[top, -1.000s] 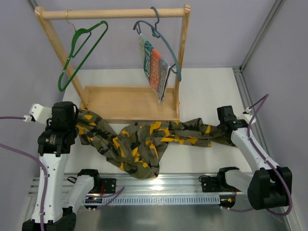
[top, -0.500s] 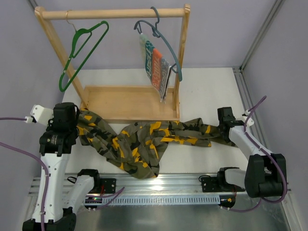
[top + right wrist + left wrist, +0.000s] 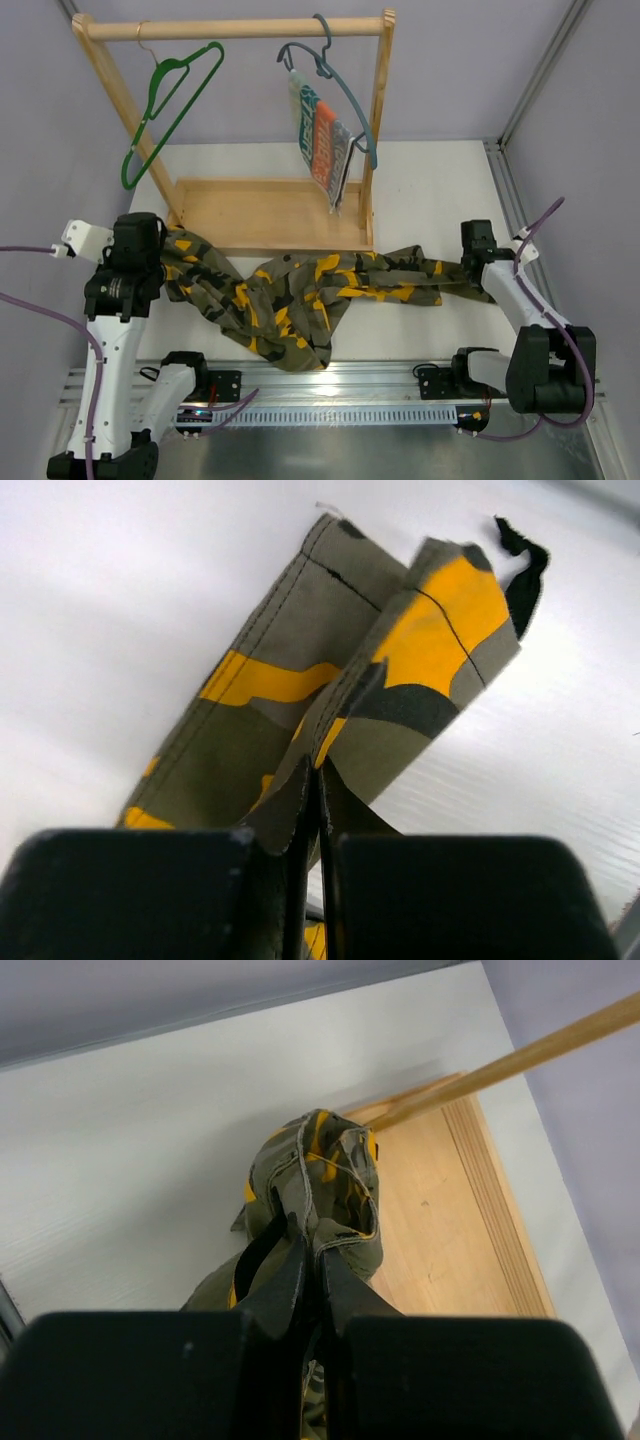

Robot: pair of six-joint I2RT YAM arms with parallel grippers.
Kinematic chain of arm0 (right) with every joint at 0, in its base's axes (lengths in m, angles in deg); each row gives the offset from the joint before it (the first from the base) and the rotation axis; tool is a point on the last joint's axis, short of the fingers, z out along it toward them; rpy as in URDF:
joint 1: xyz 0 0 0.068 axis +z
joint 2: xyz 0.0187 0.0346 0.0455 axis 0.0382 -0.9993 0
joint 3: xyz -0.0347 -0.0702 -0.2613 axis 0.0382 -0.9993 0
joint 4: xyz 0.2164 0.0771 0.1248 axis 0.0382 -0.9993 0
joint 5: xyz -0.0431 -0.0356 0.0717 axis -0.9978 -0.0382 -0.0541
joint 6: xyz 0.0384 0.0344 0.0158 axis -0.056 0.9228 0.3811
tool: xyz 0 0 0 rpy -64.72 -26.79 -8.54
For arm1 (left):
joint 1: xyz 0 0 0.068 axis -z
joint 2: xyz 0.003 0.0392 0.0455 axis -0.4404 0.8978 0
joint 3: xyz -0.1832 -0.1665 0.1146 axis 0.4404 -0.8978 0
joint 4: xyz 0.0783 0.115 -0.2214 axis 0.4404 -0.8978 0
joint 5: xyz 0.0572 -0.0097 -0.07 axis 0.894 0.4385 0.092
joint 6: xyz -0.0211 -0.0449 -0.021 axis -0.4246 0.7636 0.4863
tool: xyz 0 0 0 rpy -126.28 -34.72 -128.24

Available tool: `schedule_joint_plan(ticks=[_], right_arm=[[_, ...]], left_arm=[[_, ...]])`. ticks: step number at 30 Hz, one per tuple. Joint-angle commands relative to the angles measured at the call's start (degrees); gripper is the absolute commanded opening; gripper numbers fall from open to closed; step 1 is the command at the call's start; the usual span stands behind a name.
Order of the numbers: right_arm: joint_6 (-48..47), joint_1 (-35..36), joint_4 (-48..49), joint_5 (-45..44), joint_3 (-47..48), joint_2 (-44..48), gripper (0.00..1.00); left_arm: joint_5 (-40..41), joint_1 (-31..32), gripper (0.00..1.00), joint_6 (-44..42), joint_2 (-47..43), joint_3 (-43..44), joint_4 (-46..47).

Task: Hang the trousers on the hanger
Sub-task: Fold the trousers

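Note:
The camouflage trousers [image 3: 300, 290] lie stretched across the table between my two arms. My left gripper [image 3: 160, 250] is shut on one end of the trousers [image 3: 320, 1185] beside the wooden rack base. My right gripper [image 3: 470, 275] is shut on the other end, a folded hem [image 3: 400, 670]. The green hanger [image 3: 172, 105] hangs empty on the left of the wooden rail [image 3: 235, 28], well above and behind the trousers.
A grey-blue hanger [image 3: 345, 95] with a striped cloth [image 3: 322, 140] hangs at the right of the rail. The rack's wooden base tray [image 3: 265, 210] stands just behind the trousers. A metal rail [image 3: 330, 385] runs along the near table edge.
My right gripper has moved a little right and nearer with the trouser end, pulling the cloth straighter. My left gripper has barely moved.

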Motion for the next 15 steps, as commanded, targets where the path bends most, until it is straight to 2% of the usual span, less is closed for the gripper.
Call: schedule_joint_plan(ticks=[1,8,9,15], right_arm=[[-1.9,-1.3,-8.1,-12.7,7.8,5.9,0.04],[-7.1,-7.7,-15.7,-20.7,16.4,15.2,0.04],[-7.7,-8.7,-16.3,-21.3,17.1,16.7,0.04],[-12.1,-13.2,-18.1,-21.9,22.9,19.8,0.04]], left_arm=[[9.3,-0.4,0.0,4.9,1.1,1.7,0.1],[12.0,-2.3,0.01,5.5,4.4,6.5,-1.4],[12.2,-5.1,0.01,5.3,4.6,7.1,-1.5],[12.2,-10.3,0.01,2.1,5.8,9.0,-1.2]])
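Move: Both hands already grip the trousers: the left is high, with the left table edge some 13 cm to its left and 26 cm below, and the rack's left foot about 17 cm ahead, 2 cm right. The right pinches the leg end just above the table, with the right table edge about 5 cm to its right. From the right hand, the rack's right corner is some 26 cm left, 8 cm ahead; the trousers' middle heap lies 48 cm left, 8 cm back. The right hand, fingers staying shut on the leg end, sweeps quickly up about 18 cm while carrying it some 9 cm right and 5 cm back, out over the right table edge, its fingertips swinging outward and up as the wrist turns clockwise. The left hand keeps its pinch on the other end and draws about 5 cm to its left, away from the heap and rising a little late on, while turning some 15 degrees counter-clockwise, so the two hands pull the trousers apart. ##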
